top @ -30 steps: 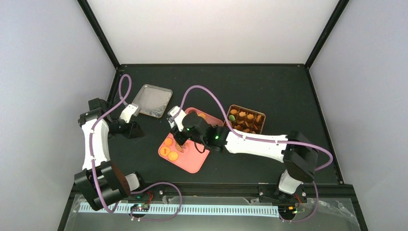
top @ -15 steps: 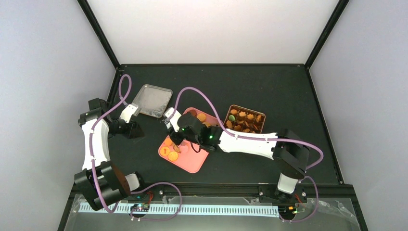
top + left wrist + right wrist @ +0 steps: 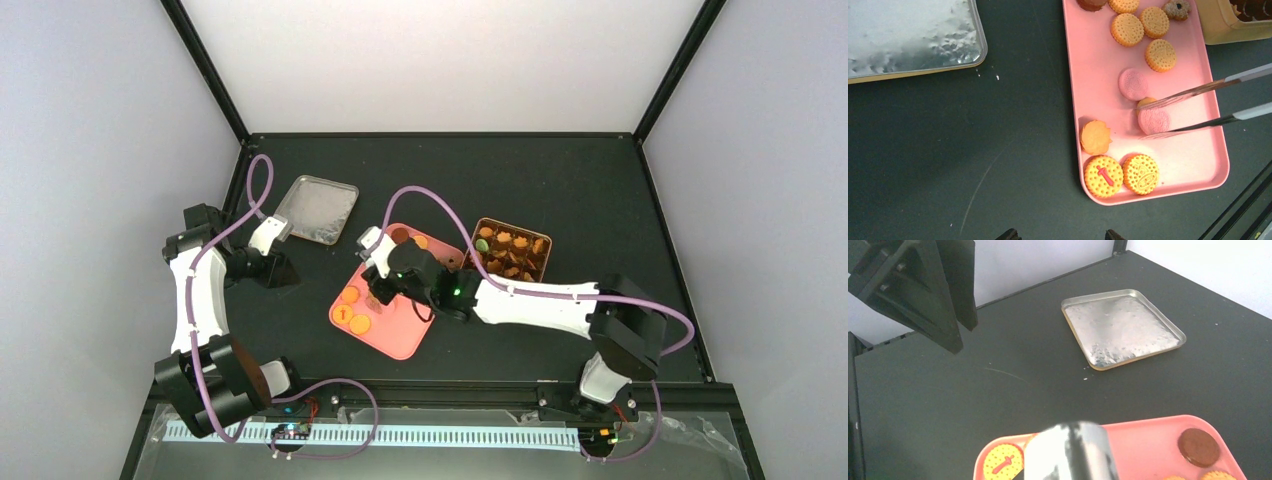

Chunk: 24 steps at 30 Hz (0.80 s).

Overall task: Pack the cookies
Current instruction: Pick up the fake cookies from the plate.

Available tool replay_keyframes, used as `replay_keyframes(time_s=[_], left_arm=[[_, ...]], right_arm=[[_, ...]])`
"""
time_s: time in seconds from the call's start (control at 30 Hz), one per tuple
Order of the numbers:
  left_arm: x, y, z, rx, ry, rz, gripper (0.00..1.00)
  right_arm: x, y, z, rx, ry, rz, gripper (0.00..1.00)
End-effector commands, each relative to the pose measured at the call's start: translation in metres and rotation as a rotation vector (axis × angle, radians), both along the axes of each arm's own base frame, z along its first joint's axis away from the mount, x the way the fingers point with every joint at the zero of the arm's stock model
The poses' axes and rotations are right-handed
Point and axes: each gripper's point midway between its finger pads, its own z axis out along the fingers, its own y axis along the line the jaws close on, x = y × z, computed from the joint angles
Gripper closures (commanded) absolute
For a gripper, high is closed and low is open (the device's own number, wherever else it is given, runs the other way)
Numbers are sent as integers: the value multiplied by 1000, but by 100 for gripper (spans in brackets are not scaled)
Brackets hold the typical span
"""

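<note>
Several cookies lie on a pink tray (image 3: 1188,155): orange ones (image 3: 1103,176) near its corner and two pink ones. My right gripper (image 3: 393,283) is over the tray (image 3: 400,340), shut on metal tongs (image 3: 1193,91). The two tines of the tongs straddle a pink cookie (image 3: 1154,121). In the right wrist view the tongs (image 3: 1070,452) are a blurred grey shape that hides my fingers. My left gripper (image 3: 1059,234) hangs open above the bare table, left of the tray, with nothing between its tips. The gold tin (image 3: 510,221) holds more cookies in brown cups.
A silver lid (image 3: 318,208) lies upturned at the back left of the tray. The gold tin's corner (image 3: 1228,25) sits just beyond the tray's far end. The left arm's black gripper (image 3: 923,295) looms at the upper left of the right wrist view.
The right arm swung left over the tray, then came back a little to the right with the tongs. The left arm has not moved.
</note>
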Motion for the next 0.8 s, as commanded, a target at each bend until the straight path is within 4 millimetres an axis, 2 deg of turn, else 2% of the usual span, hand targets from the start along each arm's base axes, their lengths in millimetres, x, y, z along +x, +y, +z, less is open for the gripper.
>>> replay_keyframes(time_s=[0.0,0.23,0.43,0.6,0.77], left_arm=[[1,2,11,6,-26,-3,54],[2,2,12,7,-27,-5,55],[1,1,13,2,-29,-6,55],[1,0,12,-6,-28,-8,55],[0,0,11,-2,-27,-10,55]], right_arm=[[3,-25,-2,-46,-27,-48,71],[-5,-48,-6,-48,-3,-71,71],[-9,-64,15,-10,-17,-89,71],[-8,-66,33,35,-10,-85,70],[4,-65,34,59,9,-105,69]])
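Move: The right hand holds the tongs, whose spread tips already straddle the stacked pair of a pink and a tan cookie, roughly straight below it by some 17 cm. A single pink cookie lies about 5 cm ahead of that pair and 1 cm to its right. The star-edged cookie is about 7 cm left and 2 cm ahead of the hand, the round biscuit 5 cm left and 5 cm back. From the left hand the pair lies about 19 cm right, 1 cm back and 14 cm below. Rightward, almost level, the right hand drags the spread tongs across the pink plate towards its right edge, about 6 to 7 cm in all, easing back slightly on the way and rising some 1.5 cm at the end. The grip on the tongs stays as it was; their tips take the pink-and-tan pair along while drawing back a little past it. ##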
